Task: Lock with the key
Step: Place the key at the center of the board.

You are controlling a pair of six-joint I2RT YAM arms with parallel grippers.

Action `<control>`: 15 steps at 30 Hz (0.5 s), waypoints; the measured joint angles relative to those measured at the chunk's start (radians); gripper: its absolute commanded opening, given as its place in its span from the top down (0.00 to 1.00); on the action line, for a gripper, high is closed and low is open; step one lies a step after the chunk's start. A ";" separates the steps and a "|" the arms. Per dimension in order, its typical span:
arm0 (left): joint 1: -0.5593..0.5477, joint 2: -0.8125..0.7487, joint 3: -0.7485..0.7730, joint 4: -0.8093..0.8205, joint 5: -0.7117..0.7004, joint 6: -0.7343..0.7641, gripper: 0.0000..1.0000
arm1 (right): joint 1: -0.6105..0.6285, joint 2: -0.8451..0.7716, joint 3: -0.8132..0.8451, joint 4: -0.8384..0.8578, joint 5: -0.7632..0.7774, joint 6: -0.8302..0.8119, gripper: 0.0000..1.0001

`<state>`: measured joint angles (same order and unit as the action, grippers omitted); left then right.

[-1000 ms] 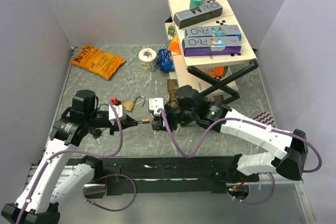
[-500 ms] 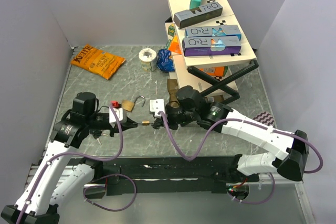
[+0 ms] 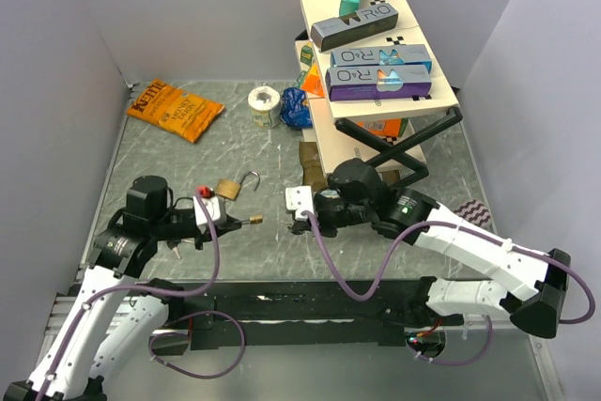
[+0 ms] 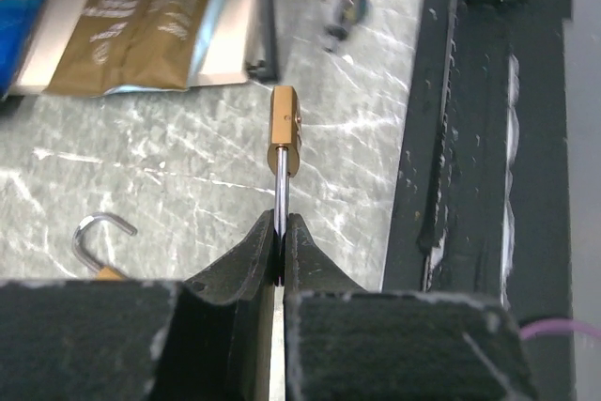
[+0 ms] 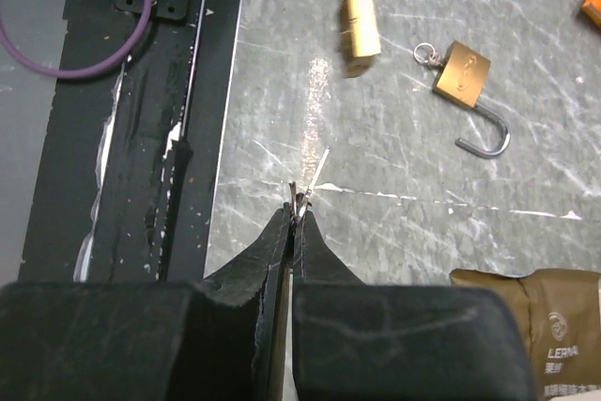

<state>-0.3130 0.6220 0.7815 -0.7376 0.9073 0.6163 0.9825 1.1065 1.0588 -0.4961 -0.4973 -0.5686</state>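
My left gripper (image 3: 235, 221) (image 4: 280, 223) is shut on the silver shackle of a small brass padlock (image 3: 255, 221) (image 4: 285, 124) and holds it level above the table, body pointing right. That padlock (image 5: 360, 25) also shows at the top of the right wrist view. My right gripper (image 3: 308, 216) (image 5: 296, 213) is shut a short way to its right. A thin silver tip, seemingly the key (image 5: 300, 197), sticks out between the fingertips. A second brass padlock (image 3: 228, 188) (image 5: 462, 72) lies on the table with its shackle open.
A stack of boxes on a black rack (image 3: 376, 53) stands at the back right, with a brown pouch (image 3: 308, 152) in front of it. An orange chip bag (image 3: 176, 108), a white tape roll (image 3: 264, 105) and a blue bag (image 3: 296, 108) lie further back. A black strip (image 3: 310, 302) runs along the near edge.
My right gripper has shut and drawn back to the right, away from the small padlock. My left gripper has shifted slightly left, keeping its grip.
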 measured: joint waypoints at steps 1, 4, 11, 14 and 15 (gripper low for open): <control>0.002 -0.008 -0.010 0.036 -0.013 -0.063 0.99 | 0.000 0.004 0.001 0.001 0.000 0.003 1.00; 0.013 -0.023 -0.026 0.165 -0.103 -0.279 0.99 | 0.000 0.047 0.023 0.008 0.006 0.041 1.00; 0.114 0.167 0.099 0.331 -0.413 -0.737 0.99 | 0.037 0.266 0.185 0.089 0.099 0.150 1.00; 0.297 0.288 0.175 0.343 -0.462 -0.872 0.99 | 0.058 0.376 0.286 0.129 0.176 0.202 1.00; 0.378 0.323 0.188 0.347 -0.461 -0.912 0.99 | 0.063 0.408 0.316 0.139 0.202 0.216 1.00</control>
<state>0.0650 0.9447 0.9695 -0.3904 0.4461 -0.2958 1.0454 1.5143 1.3746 -0.3573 -0.2951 -0.3523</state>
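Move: The right hand, pinching the key, has the open brass padlock on the board about 17 cm ahead and 17 cm to its left, some 20 cm below; the brown pouch lies roughly 23 cm ahead of the hand, 4 cm to its right. The left hand holds the small lock; from there the orange pouch is some 38 cm ahead and 22 cm left, the open brass padlock about 17 cm ahead and 6 cm left, and the black padlock about 9 cm ahead and 19 cm left. Keeping the key pinched in its shut fingers, the right hand travels left and forward, about 11 cm in all and nearly level, out over the board towards the open brass padlock, its fingers swinging slightly clockwise. The left hand clears off fast with the small lock still gripped, first forward and then also left, some 20 cm towards the orange pouch, rising about 5 cm while the wrist swings roughly 60 degrees counter-clockwise so that the fingers end up pointing outward over the board. ##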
